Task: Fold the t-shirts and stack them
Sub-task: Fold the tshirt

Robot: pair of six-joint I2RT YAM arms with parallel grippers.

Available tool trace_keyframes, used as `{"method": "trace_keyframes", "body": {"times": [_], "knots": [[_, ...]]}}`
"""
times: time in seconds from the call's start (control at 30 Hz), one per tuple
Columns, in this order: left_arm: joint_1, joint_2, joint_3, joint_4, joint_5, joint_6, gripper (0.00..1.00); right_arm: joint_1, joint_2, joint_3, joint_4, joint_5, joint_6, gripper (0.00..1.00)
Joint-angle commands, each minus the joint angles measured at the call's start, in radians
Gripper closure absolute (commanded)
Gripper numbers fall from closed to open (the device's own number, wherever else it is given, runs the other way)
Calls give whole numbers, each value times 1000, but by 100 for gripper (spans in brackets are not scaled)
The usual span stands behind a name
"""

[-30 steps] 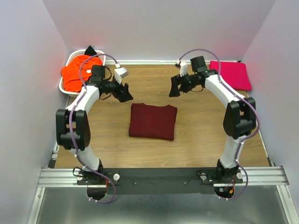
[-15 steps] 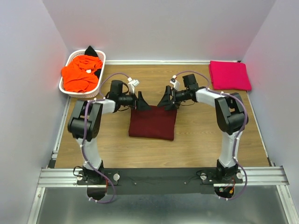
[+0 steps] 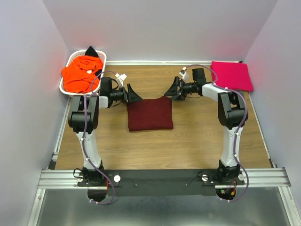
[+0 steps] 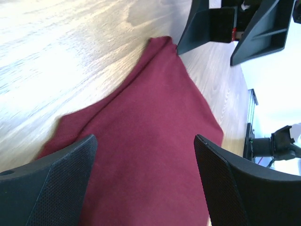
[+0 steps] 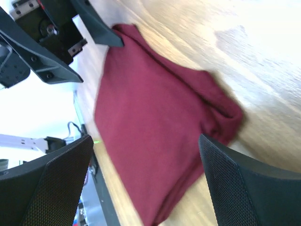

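Observation:
A dark maroon t-shirt (image 3: 149, 114) lies folded into a rough square mid-table. Both grippers hover just beyond its far edge, tips pointing inward at each other. My left gripper (image 3: 133, 96) is open off the far left corner. My right gripper (image 3: 171, 90) is open off the far right corner. In the left wrist view the maroon cloth (image 4: 141, 155) fills the space under my open left gripper (image 4: 145, 139), and nothing is pinched. The right wrist view shows the shirt (image 5: 155, 127) below my open right gripper (image 5: 146, 139). A folded bright pink t-shirt (image 3: 231, 75) lies at the back right.
A white lattice basket (image 3: 69, 60) stands at the back left and holds a crumpled orange shirt (image 3: 81, 75) and a black one (image 3: 91, 51). White walls enclose the table on three sides. Bare wood shows in front of the maroon shirt.
Both arms came down from above to the maroon shirt's far corners, then drew slightly back and apart. The shirt now looks squarer and sits a little farther back and left.

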Motion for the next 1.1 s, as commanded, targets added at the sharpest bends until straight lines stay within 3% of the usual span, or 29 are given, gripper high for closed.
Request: {"method": "trace_keyframes", "body": {"times": [0.0, 0.07, 0.2, 0.37, 0.5, 0.6, 0.7, 0.83, 0.97, 1.07], "knots": [[7, -209, -60, -79, 15, 56, 8, -4, -130, 22, 7, 20, 54, 0], [-12, -316, -134, -79, 17, 45, 8, 8, -186, -3, 14, 3, 109, 0], [-63, -386, -240, -19, 17, -24, 8, 80, -221, -90, 72, -23, 187, 0], [-68, -302, -306, 85, 7, -34, 8, 169, -129, -154, 163, -32, 244, 0], [-25, -179, -299, 82, -2, 8, 8, 166, -31, -176, 169, -20, 194, 0], [17, -98, -273, 59, -14, 34, 8, 146, 15, -197, 168, 15, 123, 0], [29, -59, -222, -80, 3, 107, 8, 117, 28, -199, 154, 37, 76, 0], [32, -197, -205, -276, 52, 291, 8, 95, -90, -194, 131, -20, 88, 0], [8, -389, -288, -295, 128, 286, 9, 121, -205, -219, 131, -58, 123, 0], [-55, -440, -352, -282, 159, 249, 11, 163, -253, -246, 138, -66, 186, 0]]}}
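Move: The folded dark-red t-shirt lies between the two wide-open hands, which are both at its far edge. Its middle is about 8 cm back and 7 cm right of the left hand, and about 8 cm back and 9 cm left of the right one, a centimetre or two lower. The laundry basket stands some 25 cm left of the left hand and 12 cm ahead; the pink stack lies roughly 30 cm right of the right hand and 10 cm ahead. Up, back and down again, both open hands hop about 9 cm high over the shirt, fingers pointing at each other, and dip to its level some 8 cm nearer the base, the right also swinging left over the shirt's middle. Staying low they creep forward a little, the right easing back rightward, then both lift again, the left drawing farther back. ##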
